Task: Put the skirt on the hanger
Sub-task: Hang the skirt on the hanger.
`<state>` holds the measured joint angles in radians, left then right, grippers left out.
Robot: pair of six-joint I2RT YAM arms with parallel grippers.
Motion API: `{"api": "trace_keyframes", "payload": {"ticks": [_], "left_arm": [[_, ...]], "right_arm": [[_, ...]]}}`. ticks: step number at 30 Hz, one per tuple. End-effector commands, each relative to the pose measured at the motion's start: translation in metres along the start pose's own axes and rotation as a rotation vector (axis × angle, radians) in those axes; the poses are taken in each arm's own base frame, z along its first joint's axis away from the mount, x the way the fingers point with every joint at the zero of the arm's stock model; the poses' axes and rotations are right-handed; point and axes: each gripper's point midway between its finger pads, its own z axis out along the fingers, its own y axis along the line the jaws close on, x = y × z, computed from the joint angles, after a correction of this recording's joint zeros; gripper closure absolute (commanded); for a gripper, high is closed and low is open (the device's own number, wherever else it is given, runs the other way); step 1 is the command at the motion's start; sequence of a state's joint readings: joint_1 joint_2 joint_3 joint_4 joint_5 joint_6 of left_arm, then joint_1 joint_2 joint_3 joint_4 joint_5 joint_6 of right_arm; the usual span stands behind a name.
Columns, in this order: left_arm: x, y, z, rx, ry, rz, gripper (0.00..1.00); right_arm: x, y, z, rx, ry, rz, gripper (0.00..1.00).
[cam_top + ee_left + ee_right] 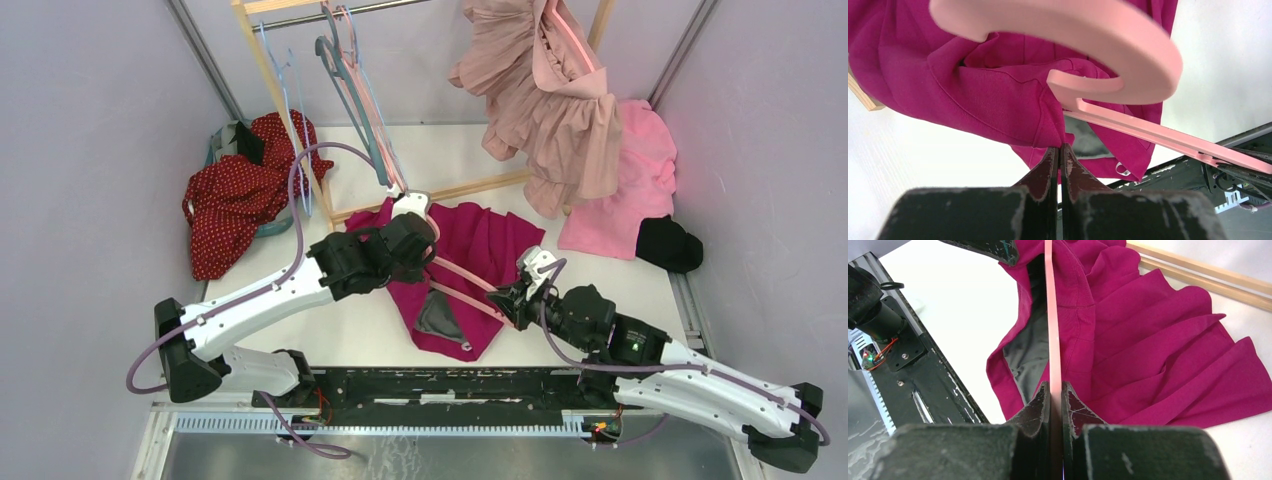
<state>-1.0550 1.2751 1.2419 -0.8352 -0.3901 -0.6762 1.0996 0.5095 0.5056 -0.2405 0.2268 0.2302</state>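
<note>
A magenta pleated skirt (485, 240) lies mid-table, its grey lining showing at the waist opening. A pink hanger (470, 285) lies across the waist end. My left gripper (425, 245) is shut on a fold of the skirt's waistband; in the left wrist view its tips (1060, 147) pinch the magenta cloth (973, 95) just under the hanger's hook (1128, 55). My right gripper (515, 295) is shut on the hanger's bar; in the right wrist view the pink bar (1051, 315) runs straight out between the closed jaws (1056, 385), with the skirt (1158, 340) spread to its right.
A wooden rack (270, 90) at the back carries several pale hangers (350, 80) and a dusty-pink dress (550, 100). Its base bar (470, 187) lies just behind the skirt. A red dotted garment (235, 195) sits left; a pink garment (630, 190) and a black item (668, 243) right.
</note>
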Motion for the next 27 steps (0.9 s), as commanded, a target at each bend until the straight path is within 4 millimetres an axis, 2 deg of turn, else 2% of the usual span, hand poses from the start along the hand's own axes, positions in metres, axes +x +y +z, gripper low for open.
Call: {"api": "trace_keyframes", "payload": {"ticks": [1, 7, 9, 15, 22, 27], "left_arm": [[-0.036, -0.018, -0.019, 0.077, -0.111, -0.02, 0.97], [-0.044, 0.005, -0.029, 0.032, -0.156, -0.052, 0.97], [-0.048, 0.002, -0.031, 0.049, -0.162, -0.05, 0.97], [-0.068, -0.024, -0.039, 0.14, -0.177, -0.02, 0.97], [-0.091, -0.022, -0.05, 0.117, -0.228, -0.01, 0.97], [-0.103, -0.035, -0.056, 0.158, -0.24, -0.007, 0.97]], "right_arm": [[-0.056, 0.015, 0.0, -0.067, -0.224, 0.014, 0.98], [-0.08, 0.022, -0.014, -0.108, -0.229, -0.03, 0.98], [-0.087, 0.022, -0.018, -0.111, -0.233, -0.046, 0.98], [-0.099, 0.022, -0.021, -0.11, -0.269, -0.067, 0.98], [-0.118, 0.03, -0.032, -0.151, -0.297, -0.079, 0.98], [-0.124, 0.029, -0.032, -0.148, -0.322, -0.089, 0.98]]}}
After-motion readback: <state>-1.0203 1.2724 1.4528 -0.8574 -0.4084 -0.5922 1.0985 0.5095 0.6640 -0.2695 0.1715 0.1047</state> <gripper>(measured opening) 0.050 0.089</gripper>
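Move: The hanger is in the right fingers by its right end; the skirt's waistband opening, where it goes, is centred about 10 cm left, 3 back and 8 below that hand. The left fingers pinch the waistband's upper edge, with the opening's middle about 8 cm back, 4 right and 9 below. From the left hand, the hanger's hook is roughly 6 cm ahead, 1 right and 4 above, the rack's bottom rail about 15 ahead, 3 right and 20 below. The skirt's waistband and the hanger go up together: the left hand, still pinching the band, first shifts slightly left, then climbs about 8 cm and a little forward. The right hand keeps its hold on the hanger's right end and rises nearly straight up some 6 to 7 cm, both hands' fingers tipping upward just under 10 degrees. ##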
